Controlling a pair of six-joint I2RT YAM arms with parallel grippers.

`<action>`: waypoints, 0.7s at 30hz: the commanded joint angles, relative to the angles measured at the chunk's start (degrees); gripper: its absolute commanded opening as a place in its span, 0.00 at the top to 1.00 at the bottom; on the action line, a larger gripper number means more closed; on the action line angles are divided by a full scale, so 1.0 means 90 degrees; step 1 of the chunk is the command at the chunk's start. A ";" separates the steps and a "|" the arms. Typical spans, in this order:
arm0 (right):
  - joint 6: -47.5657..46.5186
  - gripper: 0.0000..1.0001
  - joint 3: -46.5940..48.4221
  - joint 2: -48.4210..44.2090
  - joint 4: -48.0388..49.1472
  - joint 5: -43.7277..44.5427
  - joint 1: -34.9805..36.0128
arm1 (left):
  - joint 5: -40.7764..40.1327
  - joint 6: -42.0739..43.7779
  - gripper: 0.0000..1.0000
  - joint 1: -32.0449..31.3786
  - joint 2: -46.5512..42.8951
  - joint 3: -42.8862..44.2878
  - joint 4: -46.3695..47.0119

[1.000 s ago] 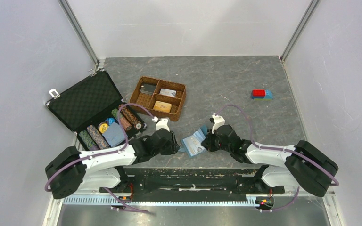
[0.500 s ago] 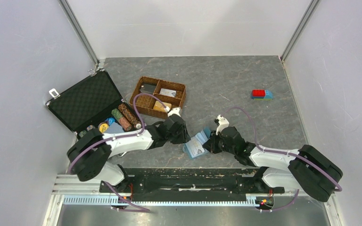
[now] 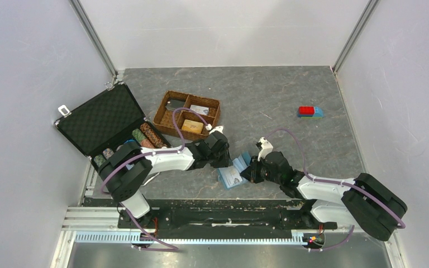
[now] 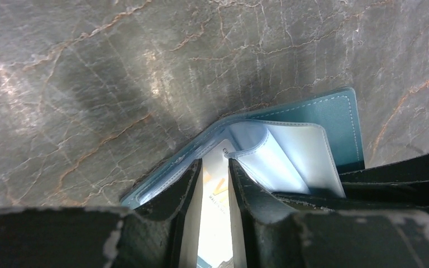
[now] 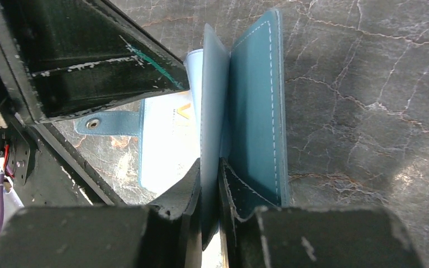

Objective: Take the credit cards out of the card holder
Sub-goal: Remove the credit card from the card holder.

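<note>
The light-blue card holder (image 3: 230,177) lies open near the table's front edge, with the right half of its teal cover (image 5: 257,111) tilted up off the table. My right gripper (image 3: 250,170) (image 5: 210,162) is shut on an inner leaf (image 5: 212,100) and holds it upright. A white credit card (image 4: 215,190) (image 5: 167,134) with gold print sits in the left pocket. My left gripper (image 3: 223,161) (image 4: 214,162) is low over that pocket. Its jaws stand a narrow gap apart, and the card's face shows between them. No other cards show.
A brown wicker tray (image 3: 162,114) with small items stands behind the left arm. An open black case (image 3: 98,117) with rolls of poker chips (image 3: 145,138) lies at the left. A red and blue block (image 3: 309,111) sits far right. Walls close in both sides.
My left arm swung right from beside the case to the holder's left pocket, and its jaws narrowed. My right gripper kept hold of the leaf and shifted slightly right.
</note>
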 commanded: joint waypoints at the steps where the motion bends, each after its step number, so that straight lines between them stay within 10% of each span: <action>1: 0.0025 0.86 -0.0102 0.0001 0.0460 -0.0171 -0.0039 | 0.0164 0.0330 0.71 0.0000 0.0273 0.0331 0.0149; 21: -0.1126 0.38 0.0804 -0.0455 -0.1704 0.1353 -0.0121 | 0.1839 0.0043 0.68 -0.0007 0.0296 -0.0229 0.2182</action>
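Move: Just back and right of the left hand, roughly 3 cm back and 5 cm right, the card holder's raised inner leaf stands held between the right hand's fingertips, about 1 cm below the left. The card lies in its pocket some 3 cm back, 1 cm right and 2 cm below the left hand. From the right hand, the card is about 5 cm left and 1 cm back, 2 cm lower; the blue cover flap is some 4 cm ahead, straight out, 1 cm lower. Sweeping about 4 cm right and then also a little back and up, the left hand brings its partly open fingers to the raised leaf, rolling its left side down and turning clockwise, some 15 degrees in all; one fingertip bears on the leaf's side. The right hand first holds still, then spreads its fingers wide, lets go of the leaf, and shifts roughly 2 cm forward and right. ##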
